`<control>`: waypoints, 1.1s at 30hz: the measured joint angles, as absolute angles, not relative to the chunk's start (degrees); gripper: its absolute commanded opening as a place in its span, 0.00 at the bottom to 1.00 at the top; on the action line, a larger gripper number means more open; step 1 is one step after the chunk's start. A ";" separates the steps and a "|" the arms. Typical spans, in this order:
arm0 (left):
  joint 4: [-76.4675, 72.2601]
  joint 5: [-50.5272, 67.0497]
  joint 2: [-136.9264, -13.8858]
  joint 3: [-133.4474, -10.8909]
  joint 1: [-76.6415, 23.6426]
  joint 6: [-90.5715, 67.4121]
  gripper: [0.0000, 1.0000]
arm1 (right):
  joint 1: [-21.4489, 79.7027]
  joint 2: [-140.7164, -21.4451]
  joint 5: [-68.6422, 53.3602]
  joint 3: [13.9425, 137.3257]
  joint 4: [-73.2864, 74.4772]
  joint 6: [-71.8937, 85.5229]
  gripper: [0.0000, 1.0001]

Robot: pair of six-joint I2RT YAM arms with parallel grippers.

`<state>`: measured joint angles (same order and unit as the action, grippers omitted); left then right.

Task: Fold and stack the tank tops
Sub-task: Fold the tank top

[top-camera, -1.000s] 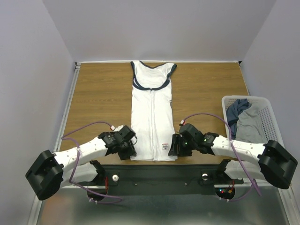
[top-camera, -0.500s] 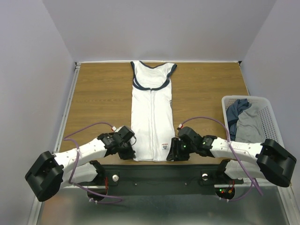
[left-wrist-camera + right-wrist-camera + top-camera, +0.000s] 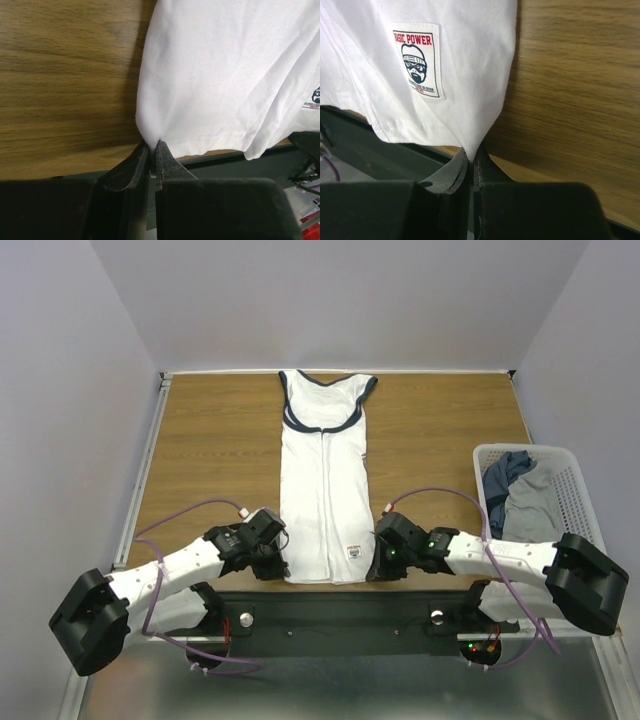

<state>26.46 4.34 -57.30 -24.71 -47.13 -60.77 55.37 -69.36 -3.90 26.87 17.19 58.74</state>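
A white tank top (image 3: 323, 480) with navy-edged neck and armholes lies lengthwise down the middle of the wooden table, folded narrow, hem nearest the arms. My left gripper (image 3: 279, 567) is shut on the hem's left corner; in the left wrist view the white cloth (image 3: 215, 75) pinches up between the jaws of that gripper (image 3: 152, 145). My right gripper (image 3: 372, 567) is shut on the hem's right corner; the right wrist view shows the cloth (image 3: 465, 60) drawn into that gripper, with its small printed label (image 3: 417, 60) clear of the jaws (image 3: 471, 157). More tank tops, grey (image 3: 535, 510) and dark blue (image 3: 505, 473), lie heaped in the basket.
A white mesh basket (image 3: 580, 490) stands at the table's right edge. The black mounting rail (image 3: 340, 615) runs along the near edge, just under the hem. Grey walls close in the table on three sides.
Both grippers have closed on the hem's corners, having stood open beside them a second ago. Both arms have stayed nearly in place.
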 measured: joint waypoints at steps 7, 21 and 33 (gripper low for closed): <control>26.22 4.82 -54.50 -24.64 -48.97 -61.52 0.00 | 60.80 -69.47 2.52 29.52 22.61 58.22 0.03; 26.74 1.72 -52.95 -25.52 -59.48 -69.34 0.00 | 68.23 -70.35 12.53 37.50 34.98 60.10 0.06; 23.18 -1.37 -58.19 -35.03 -44.99 -60.31 0.00 | 60.51 -79.13 21.41 50.87 36.21 52.40 0.05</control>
<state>23.18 -1.37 -58.19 -35.03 -44.99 -60.31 60.51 -79.13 21.41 50.87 36.21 52.40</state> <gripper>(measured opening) 0.173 0.076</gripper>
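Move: Both hands already pinch the tank top's hem at the near end, the left hand its left corner and the right hand its right corner. The neckline they fold towards lies about 40 cm ahead of the left hand and 8 cm to its right; from the right hand, 40 cm ahead and 12 cm left, a little below both. The face patch is some 5 cm ahead and 4 cm left of the right hand, and the basket roughly 18 cm ahead and 43 cm right of it. Keeping both hem corners pinched, the two arms first draw the cloth back towards the near table edge, the left by about 5 cm and the right by about 3 cm. Then both reverse and carry the hem forward and up over the tank top's body towards the neckline, some 10 cm forward and 6 cm up, while the wrists tip so the fingertips swing forward, the right turning about 25 degrees and the left about half that. ##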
